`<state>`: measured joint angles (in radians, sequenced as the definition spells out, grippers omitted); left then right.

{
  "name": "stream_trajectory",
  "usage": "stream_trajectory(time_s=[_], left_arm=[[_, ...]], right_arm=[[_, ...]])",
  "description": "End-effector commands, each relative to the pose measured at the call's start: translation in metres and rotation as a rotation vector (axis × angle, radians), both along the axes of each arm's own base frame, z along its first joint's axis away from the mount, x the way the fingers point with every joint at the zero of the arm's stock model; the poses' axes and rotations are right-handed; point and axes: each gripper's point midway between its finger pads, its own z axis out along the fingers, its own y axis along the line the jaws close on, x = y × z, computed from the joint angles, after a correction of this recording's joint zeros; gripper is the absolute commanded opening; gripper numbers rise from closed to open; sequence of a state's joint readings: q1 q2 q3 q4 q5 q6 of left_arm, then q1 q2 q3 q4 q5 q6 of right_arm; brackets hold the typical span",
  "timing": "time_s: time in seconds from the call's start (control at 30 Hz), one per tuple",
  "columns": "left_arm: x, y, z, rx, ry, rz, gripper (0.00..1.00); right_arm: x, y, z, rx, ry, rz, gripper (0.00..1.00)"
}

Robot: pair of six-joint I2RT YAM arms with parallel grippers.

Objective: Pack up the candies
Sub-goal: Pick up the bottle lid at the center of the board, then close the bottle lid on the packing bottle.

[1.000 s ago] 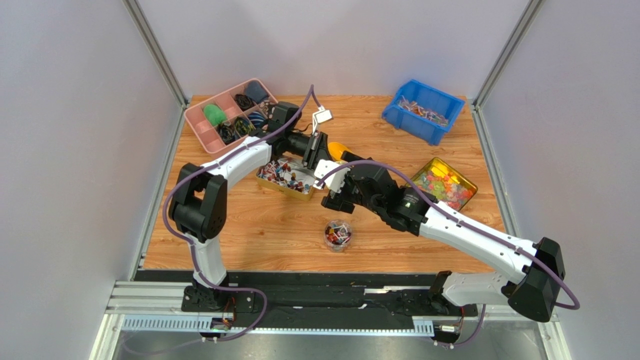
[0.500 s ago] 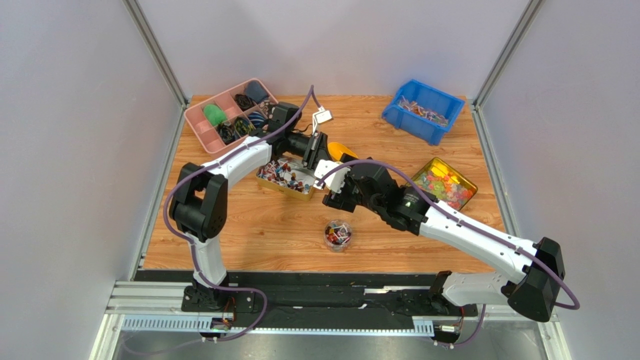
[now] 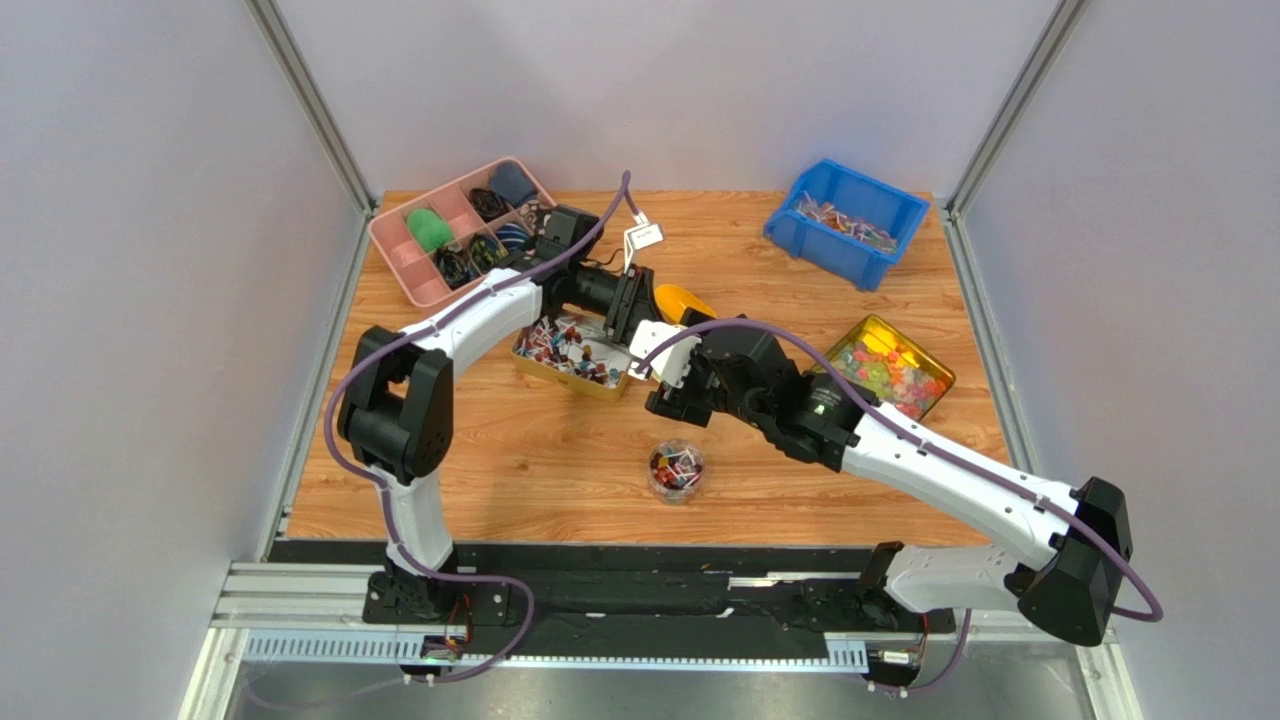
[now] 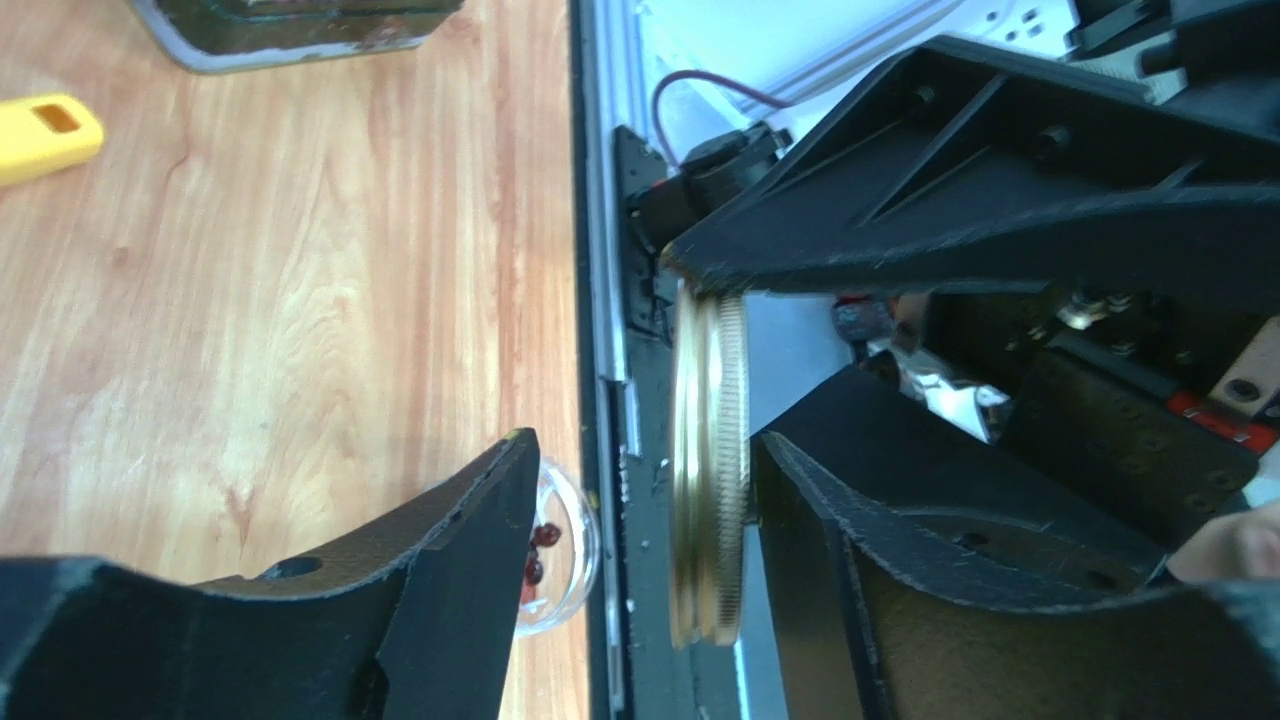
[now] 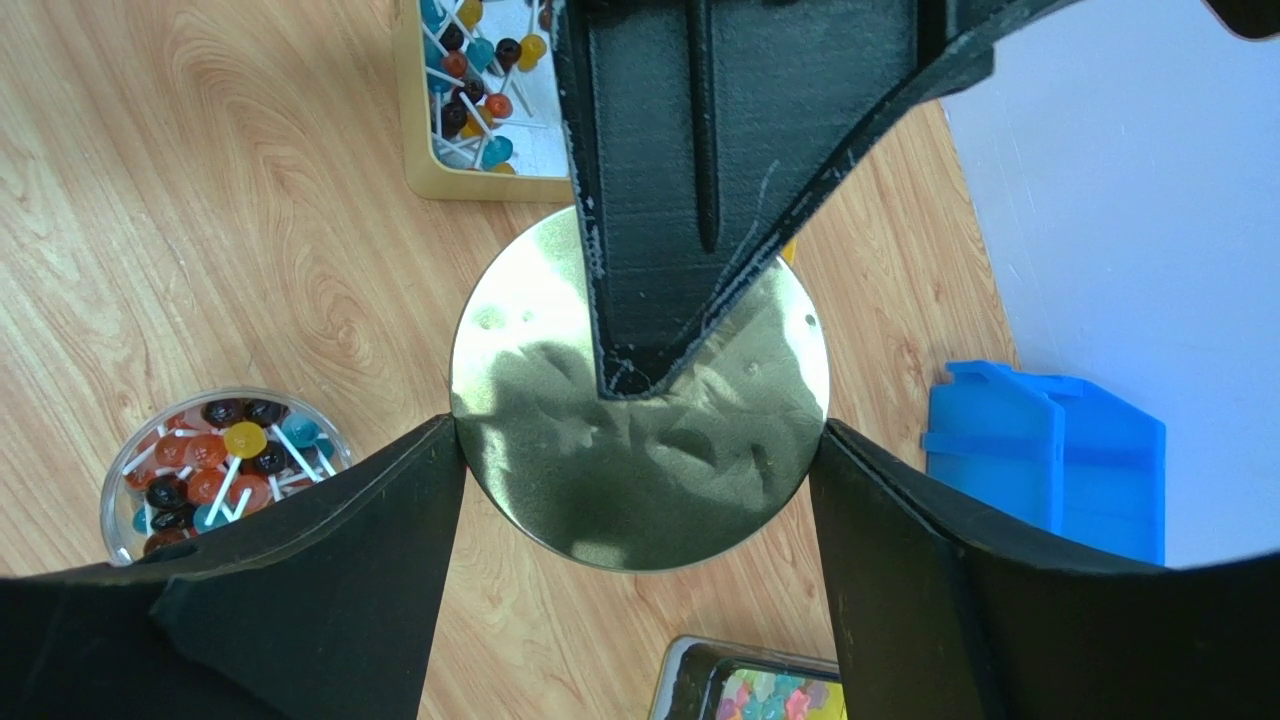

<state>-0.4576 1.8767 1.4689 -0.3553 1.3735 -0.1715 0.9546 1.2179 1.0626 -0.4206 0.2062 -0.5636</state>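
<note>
The candies are small red, blue and dark sweets. Some fill a clear round jar (image 3: 676, 468) (image 5: 226, 458) at the front middle of the table, and more lie in a yellow tin (image 3: 571, 357) (image 5: 481, 90). A round gold lid (image 5: 661, 480) (image 4: 706, 465) hangs above the table between both grippers. My right gripper (image 5: 634, 428) (image 3: 658, 360) is shut on it, one finger on each side of its rim. My left gripper (image 4: 643, 450) (image 3: 637, 309) stands open around the lid. The lid lies against one of its fingers (image 4: 842, 525) with a gap to the other.
A pink compartment tray (image 3: 403, 245) with mixed items sits at the back left, and a blue bin (image 3: 846, 218) at the back right. A tin of bright gummies (image 3: 890, 368) stands to the right. A yellow-orange object (image 3: 684, 303) lies beside the grippers.
The right gripper's jaws have closed onto the lid's rim. After that the left gripper's jaws spread apart from the lid. Both arms have barely shifted.
</note>
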Motion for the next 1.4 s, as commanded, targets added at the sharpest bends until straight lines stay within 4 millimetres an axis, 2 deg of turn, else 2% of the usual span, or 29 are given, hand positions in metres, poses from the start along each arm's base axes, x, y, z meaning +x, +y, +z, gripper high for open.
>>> stream_trajectory(time_s=[0.0,0.03,0.07,0.1,0.13,0.17,0.2,0.23,0.27,0.3,0.33,0.4,0.43,0.5,0.53,0.6,0.63,0.7,0.8,0.83,0.87,1.0,1.37], left_arm=[[0.004,0.012,0.027,-0.011,-0.193,0.049,0.72],[0.008,0.018,0.028,0.002,-0.268,0.082,0.73],[0.009,0.021,0.028,0.012,-0.305,0.1,0.81],[0.008,0.026,0.036,0.011,-0.375,0.122,0.84],[0.01,0.033,0.02,0.055,-0.421,0.159,0.86],[0.016,0.033,0.02,0.048,-0.499,0.188,0.92],[0.011,0.037,0.03,0.024,-0.574,0.209,0.97],[0.004,0.043,0.004,0.058,-0.561,0.231,0.99],[0.01,0.041,0.009,0.013,-0.652,0.26,0.99],[0.004,0.044,0.016,-0.011,-0.68,0.285,0.99],[-0.003,0.049,-0.01,0.006,-0.662,0.304,0.99],[-0.008,0.046,-0.004,-0.052,-0.756,0.327,0.99],[-0.013,0.049,-0.02,-0.03,-0.75,0.338,0.99],[-0.022,0.044,-0.022,-0.046,-0.802,0.33,0.99],[-0.029,0.046,-0.039,-0.022,-0.79,0.338,0.99],[-0.034,0.044,-0.038,-0.066,-0.846,0.354,0.99],[-0.041,0.047,-0.052,-0.059,-0.842,0.352,0.99],[-0.042,0.048,-0.058,-0.076,-0.896,0.348,0.99],[-0.049,0.051,-0.079,-0.075,-0.928,0.318,0.99],[-0.058,0.052,-0.09,-0.076,-0.92,0.295,0.99],[-0.059,0.051,-0.09,-0.097,-0.951,0.292,0.99],[-0.066,0.045,-0.116,-0.103,-0.984,0.257,0.99],[-0.076,0.022,-0.146,-0.134,-1.072,0.198,0.99]], right_arm=[[-0.007,-0.003,0.023,0.079,-0.022,0.006,0.61],[-0.008,-0.006,0.022,0.076,-0.013,0.007,0.61],[-0.009,-0.008,0.02,0.077,-0.005,0.006,0.61],[-0.011,-0.01,0.021,0.087,0.006,0.021,0.61],[-0.01,-0.016,0.017,0.079,0.024,0.012,0.61],[-0.011,-0.019,0.015,0.084,0.042,0.011,0.61],[-0.014,-0.018,0.012,0.094,0.068,0.034,0.62],[-0.012,-0.024,0.009,0.089,0.089,0.025,0.62],[-0.013,-0.026,0.006,0.093,0.106,0.022,0.62],[-0.017,-0.024,0.004,0.099,0.131,0.047,0.63],[-0.015,-0.031,0.0,0.091,0.152,0.031,0.62],[-0.017,-0.032,-0.006,0.093,0.181,0.035,0.63],[-0.015,-0.035,-0.007,0.097,0.186,0.024,0.63],[-0.015,-0.035,-0.009,0.106,0.2,0.024,0.63],[-0.014,-0.037,-0.01,0.108,0.207,0.018,0.63],[-0.015,-0.036,-0.011,0.113,0.216,0.024,0.63],[-0.015,-0.036,-0.01,0.116,0.221,0.024,0.63],[-0.017,-0.034,-0.014,0.112,0.24,0.036,0.63],[-0.02,-0.032,-0.02,0.104,0.267,0.05,0.63],[-0.021,-0.032,-0.022,0.1,0.274,0.054,0.63],[-0.021,-0.032,-0.024,0.095,0.28,0.055,0.63],[-0.024,-0.034,-0.029,0.082,0.286,0.065,0.63],[-0.032,-0.032,-0.034,0.058,0.331,0.097,0.64]])
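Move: The left hand's next thing is the open bottle of lollipops, about 10 cm back, level with it sideways and 18 cm below. From that hand the lollipop tin lies about 11 cm left and 4 cm ahead, the yellow scoop some 5 cm right and 6 cm ahead, both about 21 cm down. The right hand already holds the lid; from it the bottle is roughly 10 cm back, 2 cm right and 18 cm below. Leftward first, some 5 cm, the left hand backs out from around the lid while opening fully, then drops about 17 cm and comes back 8 cm to the bottle's left side, rolling some 50 degrees so its open jaws face the bottle. The right hand keeps its grip on the lid, easing a few centimetres right, then back and down, tipping slightly. ##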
